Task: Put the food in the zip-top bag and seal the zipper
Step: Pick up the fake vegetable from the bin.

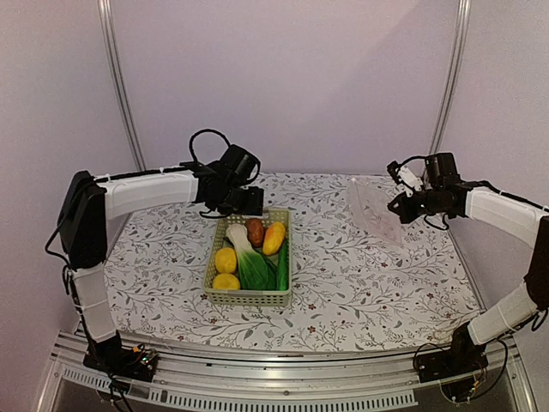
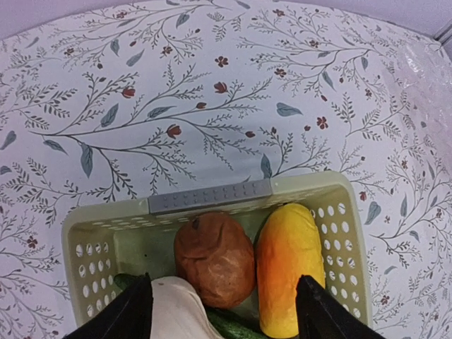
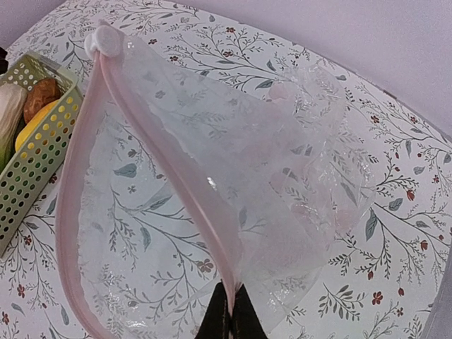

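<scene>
The food lies in a pale green basket [image 1: 249, 297]: a brown piece [image 2: 214, 258], a yellow-orange fruit [image 2: 289, 265], a white bok choy stem [image 2: 176, 311] and a cucumber [image 2: 233, 326]. Two yellow lemons [image 1: 226, 260] sit at the basket's near left. My left gripper [image 2: 222, 318] hovers open over the basket's far end, its fingers apart above the stem and the fruit, holding nothing. My right gripper [image 3: 230, 318] is shut on the mouth edge of the zip-top bag [image 3: 240, 162], which hangs lifted at the right [image 1: 375, 210]. The pink zipper [image 3: 162, 148] gapes open, its slider [image 3: 102, 41] at the far end.
A floral cloth [image 1: 360, 275] covers the table. The basket [image 3: 35, 166] stands left of the bag in the right wrist view. Pale lilac walls and two metal poles [image 1: 120, 86] close in the back; an aluminium rail runs along the near edge.
</scene>
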You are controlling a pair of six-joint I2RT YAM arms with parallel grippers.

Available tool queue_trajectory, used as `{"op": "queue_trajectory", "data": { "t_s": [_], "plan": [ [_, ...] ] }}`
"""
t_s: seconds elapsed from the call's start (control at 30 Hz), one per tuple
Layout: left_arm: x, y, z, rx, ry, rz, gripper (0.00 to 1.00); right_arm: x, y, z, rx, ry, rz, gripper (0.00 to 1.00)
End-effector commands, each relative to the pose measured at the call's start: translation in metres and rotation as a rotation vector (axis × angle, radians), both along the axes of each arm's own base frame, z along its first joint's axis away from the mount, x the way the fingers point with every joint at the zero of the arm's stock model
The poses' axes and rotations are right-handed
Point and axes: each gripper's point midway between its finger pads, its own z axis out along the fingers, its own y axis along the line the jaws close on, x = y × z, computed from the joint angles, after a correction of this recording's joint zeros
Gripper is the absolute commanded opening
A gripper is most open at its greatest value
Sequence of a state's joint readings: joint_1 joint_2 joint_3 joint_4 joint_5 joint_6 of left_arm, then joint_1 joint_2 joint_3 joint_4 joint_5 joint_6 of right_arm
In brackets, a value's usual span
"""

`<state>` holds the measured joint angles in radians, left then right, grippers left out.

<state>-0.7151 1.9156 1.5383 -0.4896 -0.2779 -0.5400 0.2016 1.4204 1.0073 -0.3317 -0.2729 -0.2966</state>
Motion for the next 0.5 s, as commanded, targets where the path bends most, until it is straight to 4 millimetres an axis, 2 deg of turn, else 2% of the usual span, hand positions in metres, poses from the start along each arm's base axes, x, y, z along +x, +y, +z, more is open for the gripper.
{"op": "queue_trajectory", "data": {
  "t_s": [0.0,0.2,0.47],
  "plan": [
    [0.008,0.002,-0.028,0.056,0.102,-0.034,0.7,-0.004,0.002,0.001,0.006,-0.009,0.016,0.0],
    [0.017,-0.001,-0.052,0.108,0.137,-0.048,0.72,-0.006,0.002,0.003,0.008,-0.015,0.022,0.0],
    [0.009,0.008,-0.085,0.135,0.228,-0.023,0.71,-0.007,0.004,0.001,0.016,-0.003,0.029,0.0]
  ]
}}
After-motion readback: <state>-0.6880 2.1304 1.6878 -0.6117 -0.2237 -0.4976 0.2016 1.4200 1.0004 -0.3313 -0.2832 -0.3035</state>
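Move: The brown potato in the bin lies about 9 cm below the left hand, some 3 cm ahead and 1 cm to the right. The yellow mango sits beside it, roughly 6 cm right of the hand and 2 cm ahead at the same depth; the middle of the leafy green is 4 cm back, directly in line. The bin's far handle is 8 cm ahead, 5 cm down. From the right hand the potato is about 37 cm left, 5 cm ahead and 12 cm down. Sinking about 7 cm towards the brown potato just inside the bin's far end, the left hand first eases a little forward, then drops almost straight down. The wrist tips some 10 degrees more downward, and the fingers stay open, ready to straddle the potato. The right hand stays put, still pinching the zip-top bag. ##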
